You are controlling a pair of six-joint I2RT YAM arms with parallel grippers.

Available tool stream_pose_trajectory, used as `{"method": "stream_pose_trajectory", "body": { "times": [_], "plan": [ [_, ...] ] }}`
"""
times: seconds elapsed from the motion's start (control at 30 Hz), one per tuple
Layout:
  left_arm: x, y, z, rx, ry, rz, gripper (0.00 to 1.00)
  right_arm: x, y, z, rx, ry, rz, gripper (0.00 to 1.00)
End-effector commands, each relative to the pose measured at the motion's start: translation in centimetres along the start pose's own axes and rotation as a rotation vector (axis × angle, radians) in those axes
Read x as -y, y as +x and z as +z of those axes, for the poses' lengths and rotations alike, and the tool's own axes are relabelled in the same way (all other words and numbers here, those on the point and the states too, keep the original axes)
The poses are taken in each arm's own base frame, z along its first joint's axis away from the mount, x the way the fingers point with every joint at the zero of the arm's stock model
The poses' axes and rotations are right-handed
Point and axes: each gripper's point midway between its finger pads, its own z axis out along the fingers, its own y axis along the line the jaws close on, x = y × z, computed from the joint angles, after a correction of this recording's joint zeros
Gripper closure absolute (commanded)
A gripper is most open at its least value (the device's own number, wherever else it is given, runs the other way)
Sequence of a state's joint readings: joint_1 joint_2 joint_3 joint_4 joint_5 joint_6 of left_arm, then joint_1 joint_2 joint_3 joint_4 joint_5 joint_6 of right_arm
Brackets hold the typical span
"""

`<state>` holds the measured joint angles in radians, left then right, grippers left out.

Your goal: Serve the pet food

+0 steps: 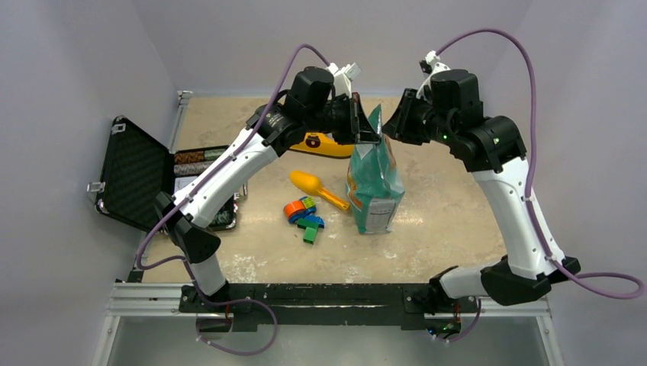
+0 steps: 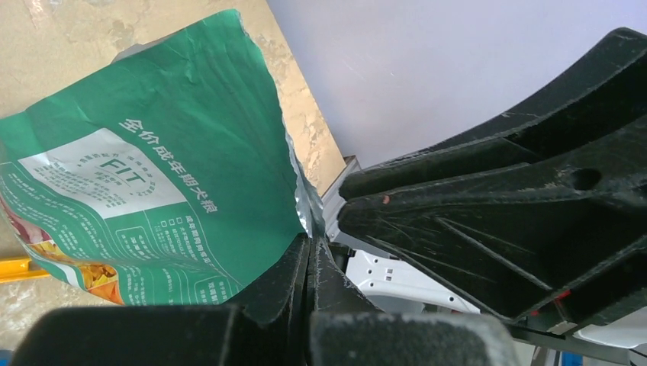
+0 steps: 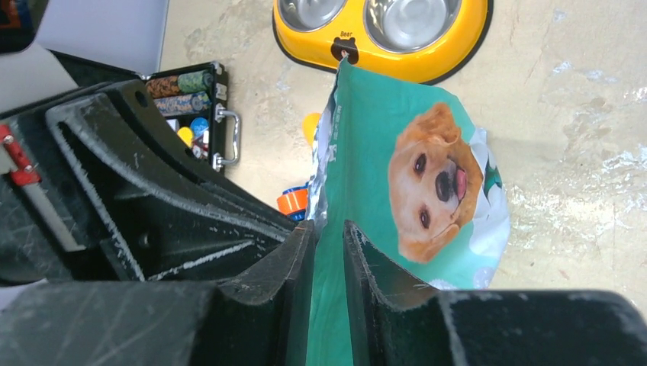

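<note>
The teal-green and white pet food bag (image 1: pixel 374 183) printed with a golden dog stands upright mid-table. It also shows in the left wrist view (image 2: pixel 168 175) and the right wrist view (image 3: pixel 427 175). No kibble is visible; it is hidden inside the bag. My left gripper (image 1: pixel 365 126) is shut on the bag's torn top edge, with its fingers pressed together on the foil (image 2: pixel 309 242). My right gripper (image 1: pixel 393 126) is at the same top edge from the right. Its jaws (image 3: pixel 328 229) stand a narrow gap apart, astride the bag's front panel.
A yellow double bowl (image 1: pixel 324 145) with two steel cups sits just behind the bag, and its rim shows in the right wrist view (image 3: pixel 427 65). A yellow scoop (image 1: pixel 313 185) and colourful toy blocks (image 1: pixel 304 217) lie left of the bag. An open black case (image 1: pixel 137 171) lies at far left.
</note>
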<state>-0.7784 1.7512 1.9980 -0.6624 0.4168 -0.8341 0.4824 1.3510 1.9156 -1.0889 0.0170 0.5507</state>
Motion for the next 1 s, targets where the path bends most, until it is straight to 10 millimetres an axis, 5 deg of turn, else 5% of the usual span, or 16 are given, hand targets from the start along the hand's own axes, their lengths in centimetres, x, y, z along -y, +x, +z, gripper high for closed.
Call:
{"method": "stream_pose_trajectory", "body": {
  "times": [0.0,0.2,0.33,0.57,0.77,0.97],
  "plan": [
    [0.6,0.5,-0.4,-0.024,0.023,-0.023,1.00,-0.2,-1.4,0.1,0.041,0.021,0.009,0.75],
    [0.8,0.5,-0.6,-0.025,0.021,-0.015,1.00,-0.6,-0.4,1.3,0.007,0.032,-0.005,0.76],
    [0.4,0.2,-0.9,-0.012,-0.013,-0.010,1.00,1.6,0.5,1.4,-0.027,0.182,-0.007,0.85],
    [-3.1,0.2,-2.0,0.020,-0.212,0.000,1.00,3.7,2.2,0.7,-0.032,0.296,-0.076,1.00],
    [-2.6,-0.2,-2.3,0.032,-0.205,0.019,1.00,4.6,1.6,0.7,-0.027,0.361,-0.104,1.00],
    [-1.6,-0.5,-2.1,0.032,-0.151,0.029,1.00,2.9,2.0,1.5,-0.048,0.255,-0.134,1.00]
  ]
}}
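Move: The pet food bag's open rim lies right at the half-open right fingers, about 1 cm ahead, 1 cm left and 2 cm below. From the right hand, on the table some 36 cm down, the bowl stand is about 14 cm ahead and 17 cm left; the scoop is about 2 cm back and 15 cm left. The left hand already pinches the rim, whose stretch for the right hand lies level with it, about 2 cm to its right. Right hand sinks about 2 cm and pinches the bag's rim; left, still gripping, eases 1.5 cm left. ##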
